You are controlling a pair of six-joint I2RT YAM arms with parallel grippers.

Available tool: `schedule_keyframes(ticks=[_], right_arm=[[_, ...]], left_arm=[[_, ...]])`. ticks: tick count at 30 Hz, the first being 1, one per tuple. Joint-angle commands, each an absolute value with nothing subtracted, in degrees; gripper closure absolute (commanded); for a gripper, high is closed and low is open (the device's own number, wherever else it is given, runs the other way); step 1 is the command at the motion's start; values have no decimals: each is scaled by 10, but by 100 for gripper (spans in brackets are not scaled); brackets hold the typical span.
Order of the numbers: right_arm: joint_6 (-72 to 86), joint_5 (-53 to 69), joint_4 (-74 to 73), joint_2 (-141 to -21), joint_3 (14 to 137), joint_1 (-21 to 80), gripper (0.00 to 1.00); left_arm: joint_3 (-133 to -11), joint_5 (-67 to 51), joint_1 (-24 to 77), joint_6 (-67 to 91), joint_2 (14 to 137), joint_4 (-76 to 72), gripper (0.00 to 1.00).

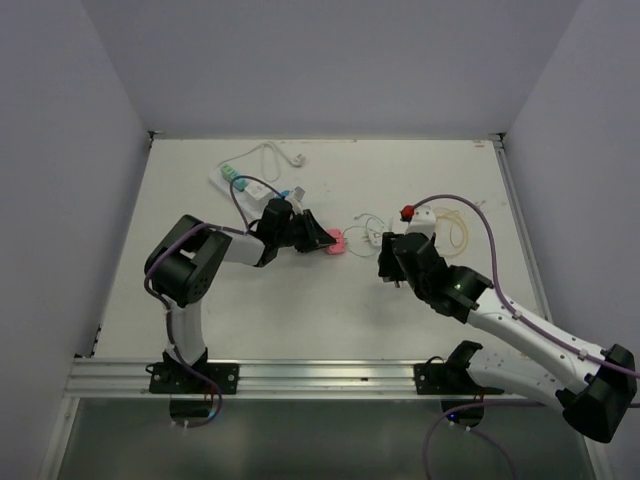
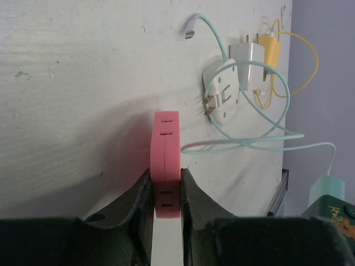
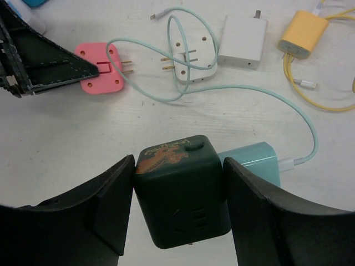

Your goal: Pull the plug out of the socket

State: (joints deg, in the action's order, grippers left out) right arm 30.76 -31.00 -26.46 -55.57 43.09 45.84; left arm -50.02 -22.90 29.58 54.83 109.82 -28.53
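The socket (image 1: pixel 243 186), a long white strip with teal faces, lies at the back left of the table, behind my left arm. A flat pink plug (image 2: pixel 166 144) with two bare prongs is off the socket, and my left gripper (image 2: pixel 166 174) is shut on its sides just above the table. The right wrist view shows the same pink plug (image 3: pixel 105 82) with its prongs pointing right. My right gripper (image 3: pixel 178 159) is shut on a dark green cube adapter (image 3: pixel 183 194) with a gold dragon print. A teal charger (image 3: pixel 249 160) is plugged into the cube's right side.
A white two-prong adapter (image 3: pixel 191 55), a white charger (image 3: pixel 242 41) and a yellow charger (image 3: pixel 304 36) with a coiled yellow cable lie beyond the cube. A teal cable (image 3: pixel 222 87) loops across them. The red piece near the right gripper is part of my right arm's wrist. Walls close in three sides of the table.
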Motion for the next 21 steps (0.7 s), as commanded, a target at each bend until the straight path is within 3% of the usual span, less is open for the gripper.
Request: schedule_keyframes(ticks=[1,3,6,9,12,15,21], right_arm=[[287,-330,-280,-530,462,459,100],[280,-309,-281,-529,466,459,100],[267,-275,-279,-544,468,459,100],[271,-241,-278,-569,468,459,100],[283,-188,-258,-598,454,460,100],[294,-164,-238,-622,447,461,100],[329,-147,-202,-690,446,470,100]], left_arm=[[-529,-243,293,530,1124,-298,92],[-534,-239,293,526,1133,-295,89],[-536,-239,293,519,1144,-291,74],[-528,-238,293,513,1140,-287,57],[-515,-224,293,498,1118,-274,33],[-507,-203,292,486,1085,-240,19],[-475,-160,292,465,970,-186,1]])
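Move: My left hand still grips the pink plug by its edge, its middle some 2 cm right of the pads and barely above bare table. About 12 cm to this hand's right and 3 cm farther out lies the white adapter, and the white cube is 17 cm right, 5 cm out. From my right hand, which holds the dark green socket with the teal plug in it, the pink plug is about 12 cm ahead, 11 cm left and 13 cm below. With my left hand I ease the pink plug about 1 cm down, rightward and outward, open the fingers from a quarter to nearly full width to let go, then start lifting and drawing away to the left, some 2 cm each. Meanwhile, after a tiny rise, my right hand keeps its grip on the green socket and swings it down and left, about 5 cm each and slightly back, tipping down and turning counter-clockwise some 15 degrees. ##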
